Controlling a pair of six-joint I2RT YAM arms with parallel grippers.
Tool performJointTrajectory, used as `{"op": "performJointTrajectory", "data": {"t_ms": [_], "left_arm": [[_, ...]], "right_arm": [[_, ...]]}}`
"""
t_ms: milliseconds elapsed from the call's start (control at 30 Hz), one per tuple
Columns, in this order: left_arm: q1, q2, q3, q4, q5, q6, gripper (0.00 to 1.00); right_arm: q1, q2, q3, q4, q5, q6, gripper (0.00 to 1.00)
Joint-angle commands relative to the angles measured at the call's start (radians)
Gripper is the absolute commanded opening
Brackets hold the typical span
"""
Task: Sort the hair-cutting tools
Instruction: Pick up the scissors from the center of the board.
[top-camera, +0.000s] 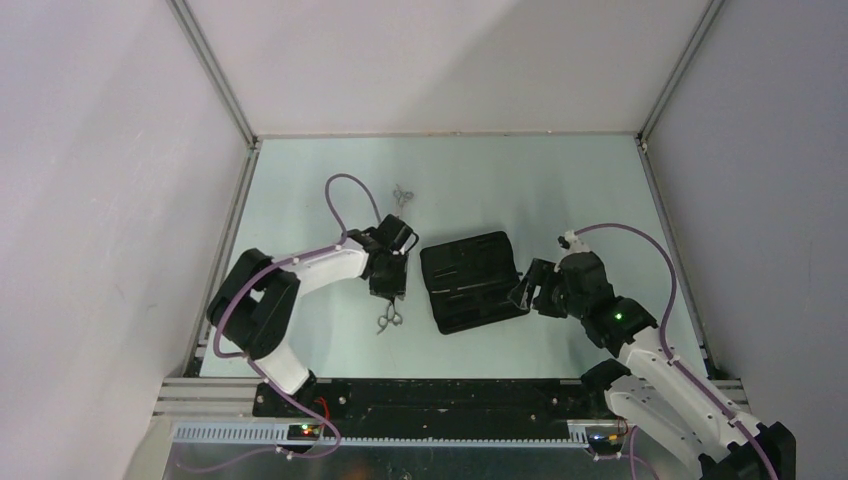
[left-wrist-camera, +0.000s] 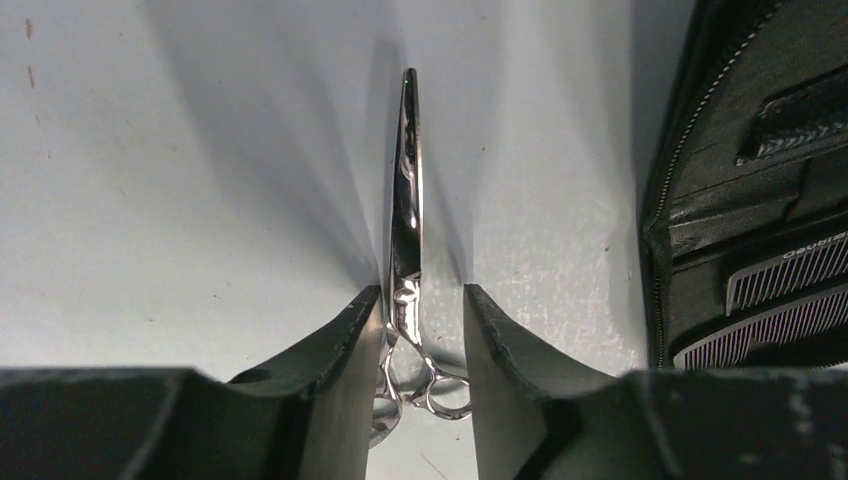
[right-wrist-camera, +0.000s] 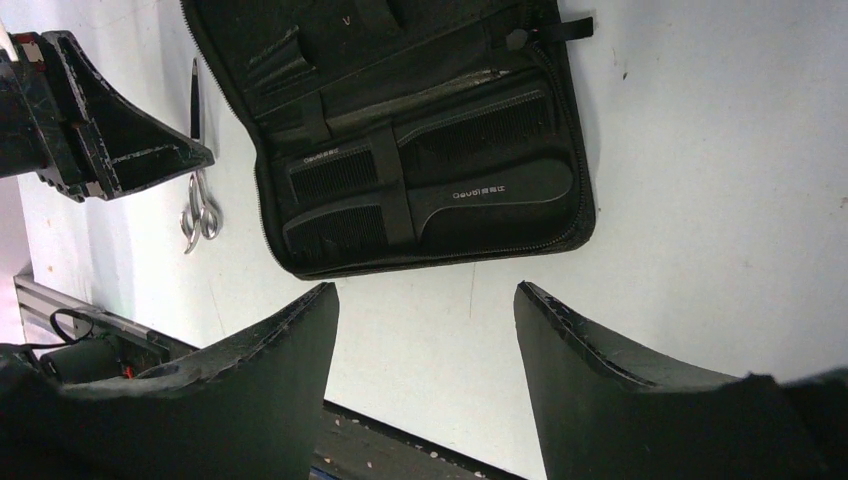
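Note:
One pair of silver scissors (left-wrist-camera: 408, 190) lies on the table between the fingers of my left gripper (left-wrist-camera: 424, 292), blades pointing away. Its shank touches the left finger (left-wrist-camera: 345, 345), and a gap shows on the other side. From above, that gripper (top-camera: 388, 288) hangs over these scissors (top-camera: 389, 318), whose rings stick out towards the near edge. A second pair of scissors (top-camera: 402, 197) lies farther back. My right gripper (right-wrist-camera: 424, 288) is open and empty just off the right edge of the open black pouch (right-wrist-camera: 420, 130). Black combs (right-wrist-camera: 470, 185) sit strapped inside the pouch.
The pouch (top-camera: 472, 280) lies open mid-table between both arms. Metal frame rails (top-camera: 225, 250) border the table left and right, and a black base strip (top-camera: 440, 395) runs along the near edge. In the right wrist view the left gripper (right-wrist-camera: 110, 150) and its scissors (right-wrist-camera: 197, 215) show at left.

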Motion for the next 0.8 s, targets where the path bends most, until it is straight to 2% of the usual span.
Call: {"op": "performJointTrajectory", "data": {"t_ms": [0, 200, 233, 367, 633, 767], "left_arm": [[-0.010, 0.025, 0.021, 0.009, -0.022, -0.003, 0.39], [-0.010, 0.054, 0.018, 0.022, -0.031, -0.001, 0.27], [-0.010, 0.055, 0.015, 0.028, -0.031, 0.000, 0.20], [-0.007, 0.003, -0.016, 0.054, -0.039, -0.006, 0.02], [0.017, -0.241, -0.121, 0.144, -0.043, -0.079, 0.00], [0.031, -0.371, -0.184, 0.220, -0.020, -0.184, 0.00]], "right_arm": [[0.004, -0.002, 0.003, 0.033, 0.026, 0.010, 0.70], [0.009, 0.020, 0.003, 0.056, 0.011, 0.013, 0.69], [0.012, 0.024, 0.003, 0.061, 0.008, 0.013, 0.69], [0.031, 0.051, 0.015, 0.099, -0.039, 0.008, 0.69], [0.161, 0.168, 0.077, 0.212, -0.066, -0.028, 0.70], [0.262, 0.207, 0.082, 0.331, -0.041, -0.014, 0.70]]}}
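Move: The scissors lie lengthwise, blades forward, between the left gripper's half-open fingertips: their middle is about 1 cm ahead, 1 cm to the left and 1 cm below. The open case is centred some 21 cm to the right of that hand and 4 cm ahead; the second scissors lie about 25 cm ahead and 2 cm to the right. From the right hand, the scissors to be gripped are roughly 33 cm left, 6 cm back and 10 cm down. Hold the left gripper low over the scissors and close the fingers around them right at the pivot. Once they are shut, raise the scissors about 2.5 cm, easing slightly left and tilting the wrist some 10 degrees so the fingertips swing forward. Meanwhile bring the open, empty right gripper about 6 cm left over the case, turning it counter-clockwise. ##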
